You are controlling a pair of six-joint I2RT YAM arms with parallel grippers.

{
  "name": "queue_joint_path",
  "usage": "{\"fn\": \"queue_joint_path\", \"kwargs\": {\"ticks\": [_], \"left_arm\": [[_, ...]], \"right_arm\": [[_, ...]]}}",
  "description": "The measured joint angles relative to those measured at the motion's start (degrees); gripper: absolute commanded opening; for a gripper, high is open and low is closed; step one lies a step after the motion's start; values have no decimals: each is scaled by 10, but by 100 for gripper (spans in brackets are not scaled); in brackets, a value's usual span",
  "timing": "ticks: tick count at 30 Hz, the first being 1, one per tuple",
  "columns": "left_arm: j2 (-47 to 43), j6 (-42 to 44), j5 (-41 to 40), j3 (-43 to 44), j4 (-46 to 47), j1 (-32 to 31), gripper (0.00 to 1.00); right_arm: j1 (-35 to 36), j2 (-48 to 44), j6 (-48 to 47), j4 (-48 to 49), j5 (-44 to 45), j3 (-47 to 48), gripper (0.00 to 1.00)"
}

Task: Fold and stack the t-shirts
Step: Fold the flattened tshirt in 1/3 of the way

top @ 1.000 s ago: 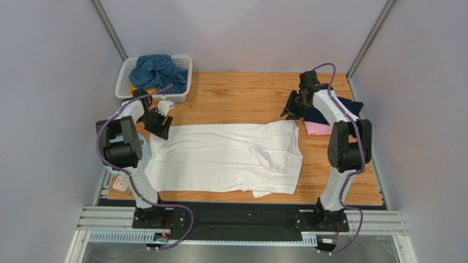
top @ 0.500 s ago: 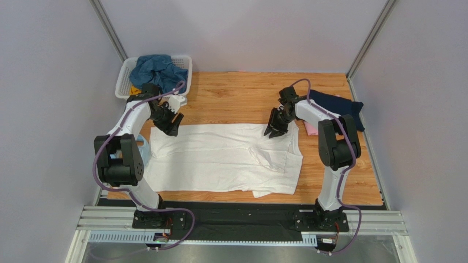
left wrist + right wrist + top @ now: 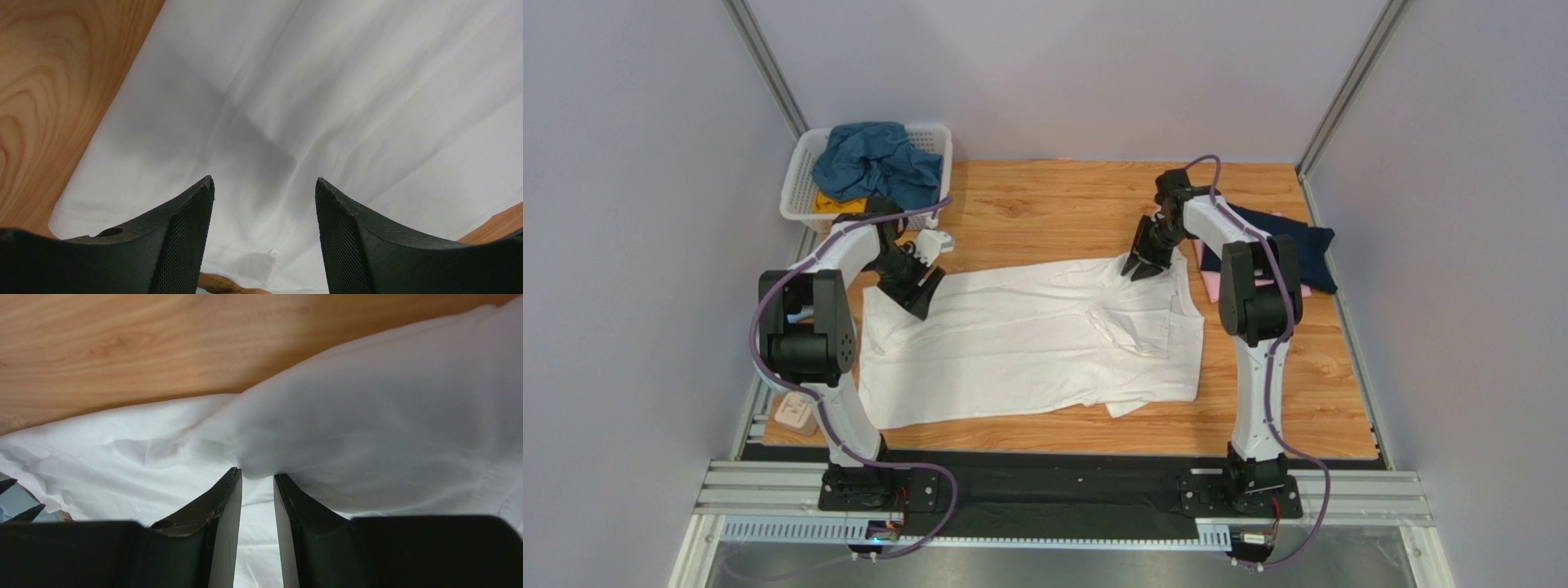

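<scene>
A large white t-shirt (image 3: pixel 1026 337) lies spread across the middle of the wooden table (image 3: pixel 1051 202). My left gripper (image 3: pixel 918 284) hovers over its far left corner. In the left wrist view this gripper (image 3: pixel 264 180) is open, with flat white cloth (image 3: pixel 368 92) below and nothing between the fingers. My right gripper (image 3: pixel 1143 263) is at the shirt's far right edge. The right wrist view shows it (image 3: pixel 258 471) part open at a raised fold of the white cloth (image 3: pixel 380 416). A navy shirt (image 3: pixel 1290 239) and a pink one (image 3: pixel 1210 284) lie at the right.
A white slatted basket (image 3: pixel 803 165) stands at the far left corner, holding a teal-blue shirt (image 3: pixel 873 157) and a bit of yellow cloth (image 3: pixel 824 202). A small pale object (image 3: pixel 795 414) lies by the near left table edge. Grey walls close in both sides.
Both grippers came in onto the white t-shirt's far edge. The right one came down on the cloth and drew it away from me; the shirt's right side shifted with it.
</scene>
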Motion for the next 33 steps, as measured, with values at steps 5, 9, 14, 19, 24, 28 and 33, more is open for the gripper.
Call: {"fn": "queue_joint_path", "kwargs": {"ticks": [5, 9, 14, 19, 24, 28, 33], "left_arm": [[0, 0, -7, 1, 0, 0, 68], [-6, 0, -8, -1, 1, 0, 69], [-44, 0, -8, -9, 1, 0, 69], [-87, -1, -7, -23, 5, 0, 69], [-117, -2, -6, -40, 4, 0, 69], [-122, -3, -6, -43, 5, 0, 69], [-123, -3, -7, -49, 5, 0, 70]], "right_arm": [[-4, 19, -16, -15, 36, 44, 33], [7, -6, -31, -32, 105, 28, 36], [63, -103, -61, -75, 231, -8, 37], [204, -210, -99, -83, 332, -36, 36], [350, -255, -144, -76, 386, -123, 34], [393, -232, -170, -83, 429, -170, 34], [412, -198, -191, -84, 480, -183, 33]]}}
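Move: The white t-shirt's folded-in flap lies about 10 cm back from the right gripper and 1 cm to its left, 1 cm lower. The small tab on the shirt's near edge is some 23 cm back and about 1 cm left. The pink shirt sits level with the gripper, 15 cm to its right, with the navy shirt about 4 cm ahead and 17 cm to the right. From the left gripper, the flap is about 27 cm right and 3 cm back. Slide the right gripper a touch forward, then low to the right by the shirt's far edge; lift clear, arc left and back over the shirt, and sink towards the cloth left of the flap, about 15 cm back overall. Twist it some 50 degrees counter-clockwise, fingers swinging to lean forward-right, still about a third open. Raise the left gripper straight up about 4 cm, fingers wide. ##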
